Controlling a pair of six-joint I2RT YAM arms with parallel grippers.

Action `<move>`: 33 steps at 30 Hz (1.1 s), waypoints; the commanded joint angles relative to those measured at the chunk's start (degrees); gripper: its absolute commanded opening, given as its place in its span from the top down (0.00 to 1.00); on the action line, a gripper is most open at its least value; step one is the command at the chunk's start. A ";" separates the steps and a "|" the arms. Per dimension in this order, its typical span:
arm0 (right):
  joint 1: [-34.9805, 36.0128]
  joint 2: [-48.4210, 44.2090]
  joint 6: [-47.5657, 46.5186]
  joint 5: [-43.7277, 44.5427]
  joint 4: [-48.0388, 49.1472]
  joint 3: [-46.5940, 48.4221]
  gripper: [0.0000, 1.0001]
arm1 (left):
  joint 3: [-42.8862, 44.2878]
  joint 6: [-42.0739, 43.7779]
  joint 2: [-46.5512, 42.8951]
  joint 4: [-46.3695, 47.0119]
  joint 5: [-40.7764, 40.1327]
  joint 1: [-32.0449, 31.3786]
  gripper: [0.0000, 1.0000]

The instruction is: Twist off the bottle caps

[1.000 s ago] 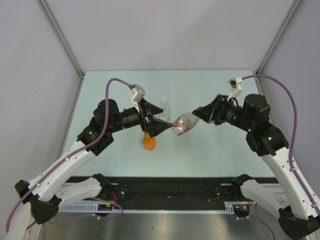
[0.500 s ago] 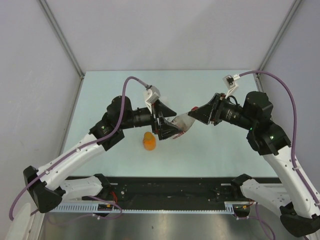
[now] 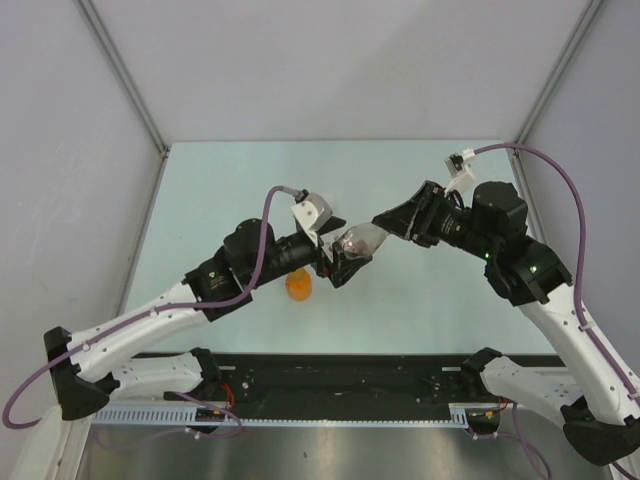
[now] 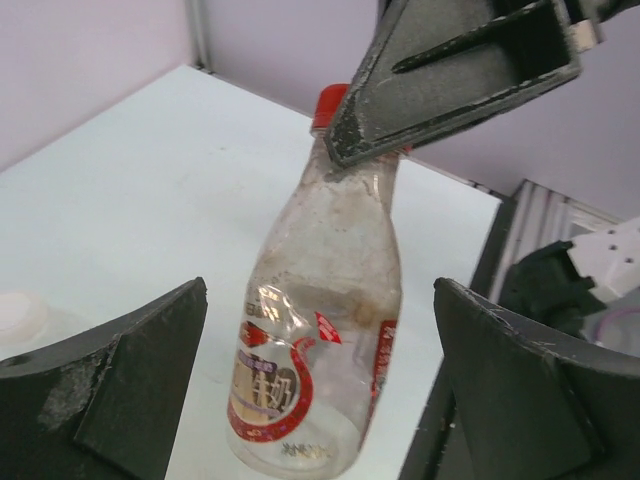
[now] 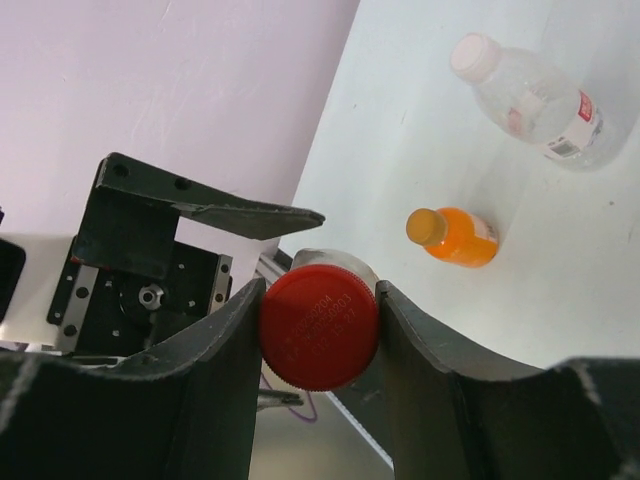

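Observation:
A clear bottle with a red-and-gold label (image 4: 320, 330) hangs tilted above the table, held only by its red cap (image 5: 320, 325). My right gripper (image 5: 320, 292) is shut on that cap, one finger on each side. My left gripper (image 4: 320, 400) is open, its fingers standing wide to either side of the bottle's lower body without touching it. In the top view the bottle (image 3: 356, 241) spans between the left gripper (image 3: 338, 260) and the right gripper (image 3: 380, 222). The squat orange bottle (image 5: 455, 235) with its orange cap (image 5: 425, 226) stands on the table.
A clear bottle with a white cap (image 5: 530, 100) stands on the table beyond the orange bottle (image 3: 298, 285). A white round cap (image 4: 15, 315) shows at the left edge of the left wrist view. The table's black front rail (image 3: 340, 375) runs along the near edge.
My left arm has swung right and brought its open jaws around the bottle's lower body. My right gripper, still shut on the red cap, has shifted slightly left with the bottle.

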 commanded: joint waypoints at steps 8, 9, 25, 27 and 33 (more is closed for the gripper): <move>6.00 0.58 4.75 5.83 0.36 5.50 1.00 | -0.87 5.57 1.60 2.49 -13.47 -3.04 0.00; 6.18 0.67 4.75 5.74 0.45 5.68 1.00 | -0.78 5.66 1.95 2.41 -13.38 -3.12 0.00; 7.41 0.58 4.93 4.25 -0.43 6.38 1.00 | -2.09 7.07 1.25 3.46 -4.70 -3.21 0.37; 7.49 0.67 5.02 3.90 -0.26 6.38 1.00 | -2.62 7.07 0.81 4.16 -3.89 -3.13 0.41; 7.14 0.32 5.19 2.93 0.09 6.38 1.00 | -4.64 8.74 -1.12 5.74 0.23 -3.13 0.70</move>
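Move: The red-capped bottle, held by its cap in the right gripper, has its middle some 4 cm to the right, 2 cm ahead and 1 cm above the open left gripper; from the right hand that middle lies about 6 cm left, 1 cm ahead and 4 cm below. From the left gripper, the orange bottle stands roughly 9 cm left, 1 cm back and 17 cm below; the clear bottle about 12 cm ahead, 3 cm left and 12 cm below. Bring the right gripper, still pinching the red cap, about 2 cm left and 2 cm back, lifting slightly and then easing partly down, so the bottle's body comes in between the left fingers. Meanwhile sink the left gripper some 2.5 cm, with a short swing forward and back again, then close its fingers until they pinch the body from both sides. ##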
